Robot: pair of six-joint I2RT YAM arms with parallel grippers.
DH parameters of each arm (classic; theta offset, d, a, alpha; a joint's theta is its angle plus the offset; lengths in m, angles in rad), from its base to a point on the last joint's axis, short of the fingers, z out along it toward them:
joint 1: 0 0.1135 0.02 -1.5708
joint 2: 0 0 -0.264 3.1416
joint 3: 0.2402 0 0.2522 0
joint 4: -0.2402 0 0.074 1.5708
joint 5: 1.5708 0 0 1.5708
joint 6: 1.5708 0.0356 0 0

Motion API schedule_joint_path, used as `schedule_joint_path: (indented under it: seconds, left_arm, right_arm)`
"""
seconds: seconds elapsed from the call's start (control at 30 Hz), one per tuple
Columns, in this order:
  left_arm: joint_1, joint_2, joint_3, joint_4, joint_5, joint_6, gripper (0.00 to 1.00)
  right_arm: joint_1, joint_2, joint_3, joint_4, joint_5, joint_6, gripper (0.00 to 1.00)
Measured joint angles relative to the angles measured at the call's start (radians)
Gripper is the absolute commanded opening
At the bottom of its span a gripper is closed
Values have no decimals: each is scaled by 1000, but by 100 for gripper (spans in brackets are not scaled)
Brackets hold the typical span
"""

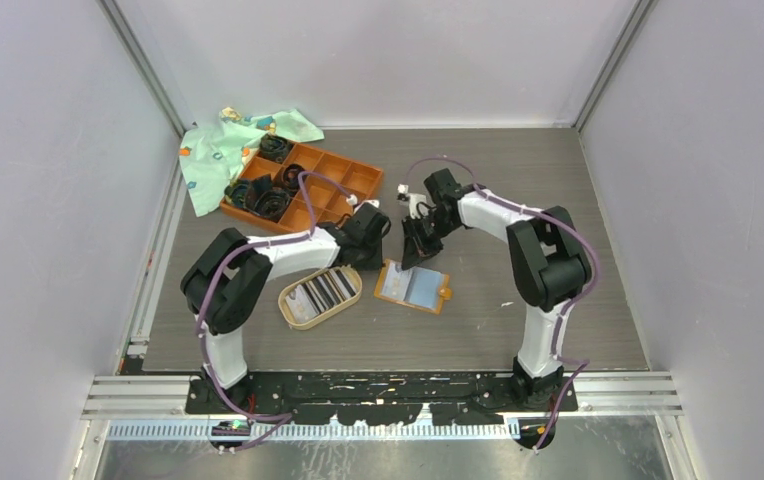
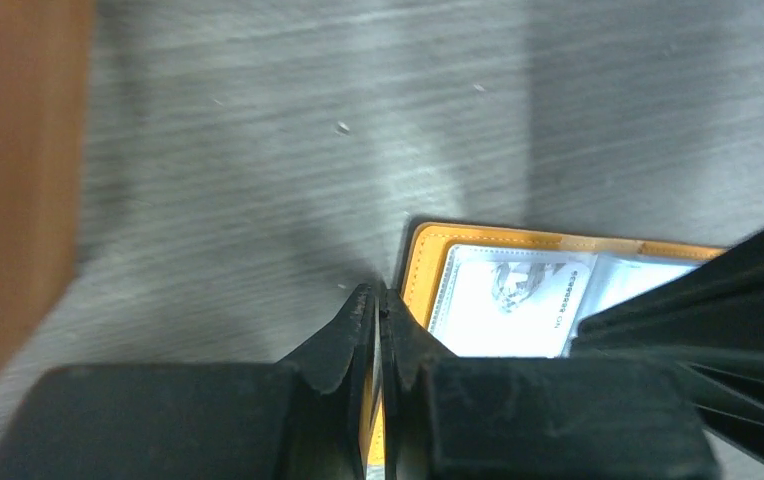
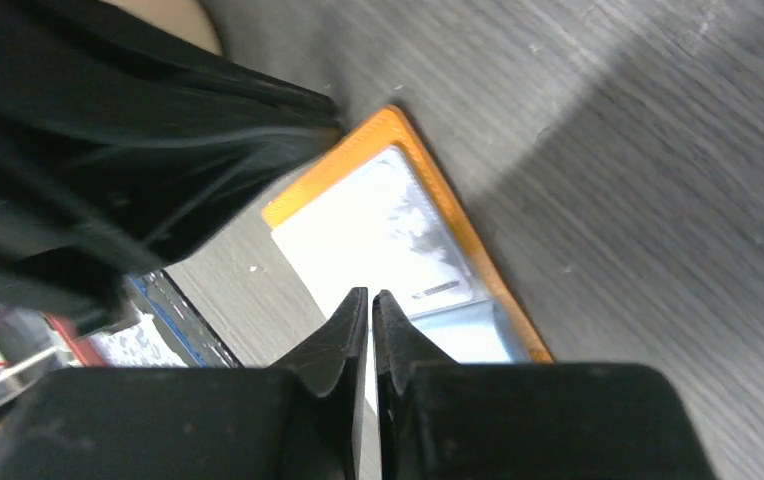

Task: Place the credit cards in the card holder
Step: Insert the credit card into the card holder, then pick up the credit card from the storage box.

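The orange card holder (image 1: 439, 294) lies open on the table, grey pockets up. A white card (image 2: 513, 300) sits in a clear pocket, also in the right wrist view (image 3: 378, 230). More striped grey and black credit cards (image 1: 323, 292) lie in the oval dish. My left gripper (image 1: 373, 252) is shut, its tips (image 2: 380, 292) at the holder's orange rim (image 2: 423, 270), which shows through the slit between the jaws. My right gripper (image 1: 416, 255) is shut and empty just above the holder's pockets (image 3: 370, 295). The two grippers are close together.
The oval tan-rimmed dish (image 1: 288, 300) lies left of the holder. An orange-brown compartment tray (image 1: 350, 178) with black coiled items stands at the back left, beside a green cloth (image 1: 220, 150). A dark blue-edged flat thing (image 3: 163, 320) shows at the right wrist view's left.
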Motion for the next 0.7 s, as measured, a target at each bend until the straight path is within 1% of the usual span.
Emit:
schedule_joint_path:
  seconds: [0.2,0.3,0.47,0.57,0.63,0.7]
  left_arm:
    - [-55,-12,-23,25,37,-19,7]
    - [-78,-15,-32,36,51,-28,8]
    - [-118,-38,-69,68,66,-35,8]
    - [-142,-74,-120,97,63,-32,9]
    - [-160,-126,-172,103,48,-23,10]
    - [-180,-220,-235,111,23,0,12]
  right_arm:
    - [-12,-162,-2,-65,-2,-196,15]
    - [-16,-264,-35,-67,-6,-309,18]
    - [-21,-503,-179,-45,-32,-507,35]
    - [-37,-650,-274,-12,-71,-638,41]
    - [-55,-704,-307,-10,-94,-703,44]
    - [-81,-716,-311,-5,-108,-740,48]
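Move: The open card holder lies flat under my fingers. Its middle is about 7 cm to the right and 4 cm back of my left fingertips, which sit at its left edge. From them the card basket is about 13 cm left and 7 cm back, the compartment box some 17 cm ahead and 18 cm left. From my right hand the holder's middle is about 3 cm back, 2 cm right and 2 cm below. With my left fingers still shut against the card holder's left edge, I push it to the right and back, then veer slightly left and rise off beside its near left corner, about 9 cm of travel in all, mostly back. My right hand climbs nearly 13 cm clear of the holder, drifting right and back, rolling some 50 degrees and opening to under half. ##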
